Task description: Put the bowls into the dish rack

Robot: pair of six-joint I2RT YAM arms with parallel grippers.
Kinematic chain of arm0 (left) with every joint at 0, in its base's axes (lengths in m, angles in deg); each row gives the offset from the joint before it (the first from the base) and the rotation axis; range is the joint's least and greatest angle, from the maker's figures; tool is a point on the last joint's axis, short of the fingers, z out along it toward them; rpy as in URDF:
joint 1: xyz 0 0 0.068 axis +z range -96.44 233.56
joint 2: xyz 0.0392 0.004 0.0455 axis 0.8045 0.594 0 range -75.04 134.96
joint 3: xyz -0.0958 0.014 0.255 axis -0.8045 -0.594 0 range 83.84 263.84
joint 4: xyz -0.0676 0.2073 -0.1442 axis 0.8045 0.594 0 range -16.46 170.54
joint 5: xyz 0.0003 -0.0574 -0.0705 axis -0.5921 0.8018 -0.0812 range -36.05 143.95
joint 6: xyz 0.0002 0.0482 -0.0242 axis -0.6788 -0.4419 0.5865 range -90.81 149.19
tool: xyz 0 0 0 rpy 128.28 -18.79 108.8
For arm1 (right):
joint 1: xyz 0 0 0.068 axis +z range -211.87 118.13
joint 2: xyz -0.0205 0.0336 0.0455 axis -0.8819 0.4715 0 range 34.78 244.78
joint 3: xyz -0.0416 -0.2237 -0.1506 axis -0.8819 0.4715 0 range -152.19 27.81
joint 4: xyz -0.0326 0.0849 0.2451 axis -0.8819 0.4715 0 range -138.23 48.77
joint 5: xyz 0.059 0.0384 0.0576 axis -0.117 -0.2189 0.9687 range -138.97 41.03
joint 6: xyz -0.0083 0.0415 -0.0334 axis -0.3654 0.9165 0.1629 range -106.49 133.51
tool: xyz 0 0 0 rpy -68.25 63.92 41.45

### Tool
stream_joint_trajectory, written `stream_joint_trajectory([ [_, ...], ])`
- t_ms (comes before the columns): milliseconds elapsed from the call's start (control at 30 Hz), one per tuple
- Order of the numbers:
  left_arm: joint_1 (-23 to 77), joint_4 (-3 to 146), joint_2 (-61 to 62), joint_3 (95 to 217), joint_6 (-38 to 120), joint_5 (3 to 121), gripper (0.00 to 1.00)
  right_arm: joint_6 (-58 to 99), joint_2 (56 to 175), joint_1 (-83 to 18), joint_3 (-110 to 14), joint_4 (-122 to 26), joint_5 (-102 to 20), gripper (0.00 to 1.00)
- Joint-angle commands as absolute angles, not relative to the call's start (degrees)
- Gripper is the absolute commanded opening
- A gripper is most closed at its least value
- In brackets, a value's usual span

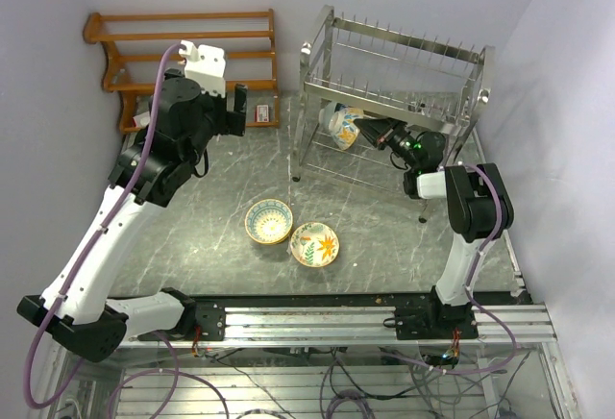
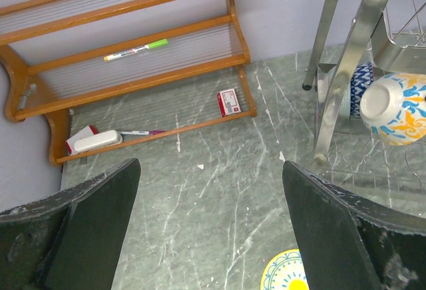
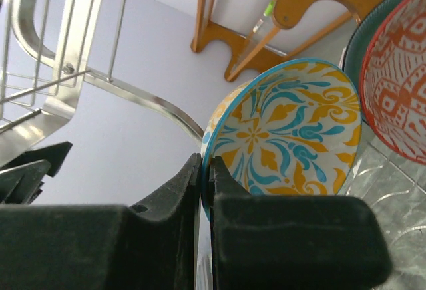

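My right gripper (image 1: pixel 373 134) is shut on the rim of a blue-orange floral bowl (image 3: pixel 293 130), held on edge inside the lower tier of the silver dish rack (image 1: pixel 394 63); it also shows in the top view (image 1: pixel 344 127) and the left wrist view (image 2: pixel 396 107). A red-patterned bowl (image 3: pixel 399 70) stands beside it in the rack. A yellow-teal bowl (image 1: pixel 268 221) and an orange-leaf cream bowl (image 1: pixel 314 244) sit on the table in front. My left gripper (image 1: pixel 235 107) is open and empty, high above the table; the yellow-teal bowl's edge (image 2: pixel 285 273) shows below it.
A brown wooden slatted shelf (image 1: pixel 183 59) stands at the back left, holding a marker (image 2: pixel 136 50), a small red box (image 2: pixel 228 102) and a white eraser (image 2: pixel 96 141). The rack's legs (image 2: pixel 346 70) stand right of my left gripper.
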State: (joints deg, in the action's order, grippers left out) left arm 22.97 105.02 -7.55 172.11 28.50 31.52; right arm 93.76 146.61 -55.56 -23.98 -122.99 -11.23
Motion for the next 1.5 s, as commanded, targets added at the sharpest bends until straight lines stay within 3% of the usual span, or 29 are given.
stream_joint_trajectory([
  [0,22.5,102.7,-7.6,171.5,28.3,32.6,0.99,97.4,148.5,-58.4,-25.9,-135.0,-15.1,0.0],
  [1067,21.9,102.2,-8.3,168.5,28.1,32.9,0.99,100.2,157.8,-59.9,-36.3,-142.8,-24.6,0.0],
  [1467,21.7,101.9,-8.4,167.8,27.8,32.6,0.99,96.2,155.6,-60.3,-35.8,-137.6,-24.7,0.0],
])
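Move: My right hand holds the orange-flowered bowl by its rim at the rack. The free spot for it in the lower tier is about 8 cm ahead, 1 cm right and 8 cm below. The blue-patterned bowl with the red inside stands some 7 cm ahead, 4 cm left and 9 cm down, with the green bowl about 4 cm left of it. From my empty left hand the spot lies roughly 18 cm ahead, 29 cm right and 28 cm lower. Keeping the rim pinched, I carry the flowered bowl deeper into the rack with my right hand, about 7 cm forward, 5 cm right and 3 cm up, under the upper tier and away from the two loaded bowls. The hand swings some 15 degrees clockwise, fingers tipping up slightly. My open left hand sinks a couple of centimetres. ##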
